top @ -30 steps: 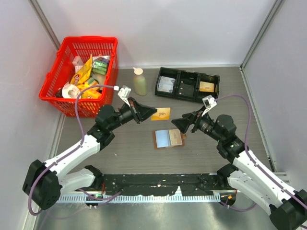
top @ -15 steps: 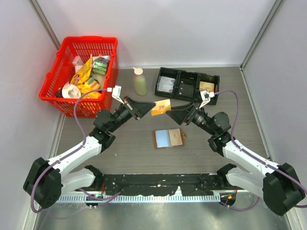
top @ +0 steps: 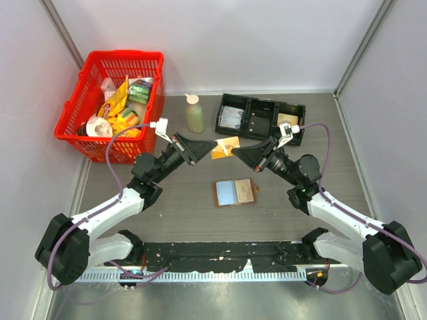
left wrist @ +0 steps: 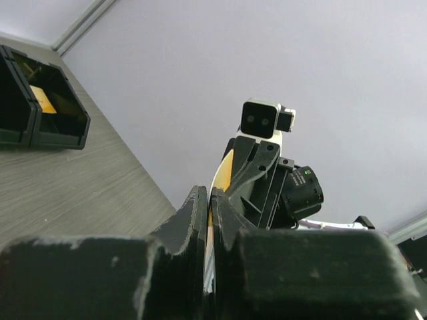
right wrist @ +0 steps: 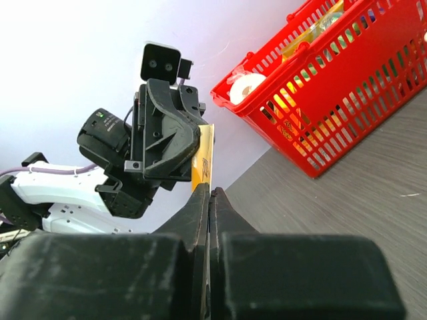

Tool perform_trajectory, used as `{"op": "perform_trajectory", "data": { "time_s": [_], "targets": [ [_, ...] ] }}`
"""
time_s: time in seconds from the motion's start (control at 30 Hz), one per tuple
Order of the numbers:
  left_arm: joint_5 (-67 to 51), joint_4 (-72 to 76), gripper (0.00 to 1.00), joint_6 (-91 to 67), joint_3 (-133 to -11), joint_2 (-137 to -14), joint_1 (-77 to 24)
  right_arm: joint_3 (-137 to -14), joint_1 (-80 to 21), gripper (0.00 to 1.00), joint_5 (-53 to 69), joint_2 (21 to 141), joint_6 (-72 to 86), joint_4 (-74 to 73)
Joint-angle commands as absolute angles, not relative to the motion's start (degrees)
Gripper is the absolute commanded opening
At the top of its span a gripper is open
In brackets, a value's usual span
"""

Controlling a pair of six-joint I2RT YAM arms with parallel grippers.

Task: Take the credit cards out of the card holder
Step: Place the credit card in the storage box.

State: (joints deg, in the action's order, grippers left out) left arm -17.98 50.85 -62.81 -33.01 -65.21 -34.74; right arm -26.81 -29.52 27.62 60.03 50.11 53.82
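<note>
An orange-yellow credit card (top: 225, 147) hangs in the air above the table, pinched from both sides. My left gripper (top: 213, 145) is shut on its left end and my right gripper (top: 233, 151) is shut on its right end. In the left wrist view the card's edge (left wrist: 225, 168) runs between my shut jaws (left wrist: 208, 203). The right wrist view shows the same card (right wrist: 204, 155) edge-on in its shut jaws (right wrist: 209, 195). The brown card holder (top: 235, 192) lies open flat on the table below, pale blue panel on its left half. Neither gripper touches it.
A black three-compartment tray (top: 260, 118) stands behind the grippers, with a tan card (top: 287, 121) in its right compartment. A red basket (top: 113, 100) of packets is at the back left. A small bottle (top: 194, 113) stands beside it. Grey walls close in both sides.
The left gripper has carried the card up and back. The right gripper swung in from beside the card holder and shut on the card's free end.
</note>
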Motion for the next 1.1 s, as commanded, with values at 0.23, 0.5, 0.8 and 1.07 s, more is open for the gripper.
{"op": "perform_trajectory", "data": {
  "time_s": [0.23, 0.5, 0.8, 1.07],
  "targets": [
    [-14.1, 34.2, 0.76, -53.8, -33.6, -56.3, -29.6, -31.6, -22.8, 0.01, 24.3, 55.3, 44.5, 42.6],
    [-3.9, -3.0, 1.0, -32.9, -45.3, -47.0, -24.3, -38.6, -12.1, 0.01, 11.5, 54.8, 35.3, 18.6],
    [2.7, -17.2, 1.0, -19.5, -52.6, -42.1, -24.3, -49.7, -3.8, 0.01, -3.6, 69.3, 28.1, 6.9],
    [7.2, -14.7, 1.0, -17.5, -46.9, -38.8, -24.3, -58.2, -0.9, 0.01, -4.7, 84.9, 24.3, 8.3]
  ]
}}
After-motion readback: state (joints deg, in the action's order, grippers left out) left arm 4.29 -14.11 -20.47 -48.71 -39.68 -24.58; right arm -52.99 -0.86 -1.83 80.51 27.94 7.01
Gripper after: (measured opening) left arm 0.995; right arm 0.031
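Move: The right gripper is already shut on the credit card, with the left still pinching its other end; the card's middle is about 3 cm left of the right hand and 3 cm right of the left. The storage box's right compartment, holding the orange cards, lies some 31 cm ahead, 24 cm right and 28 cm below the right hand (30 ahead, 30 right, 30 below the left). The middle compartment is 12 cm left of that one and 2 cm farther out; the card holder is straight below the right hand, about 31 cm down. Open the left gripper wide to let go of the credit card, then draw it some 16 cm to the left, towards the red basket, rolling and turning counter-clockwise. With the right fingers kept shut on the card, carry it right and forward, sinking about 12 cm, mostly late, towards the right compartment; swing clockwise roughly 60 degrees and tip the fingers down. ##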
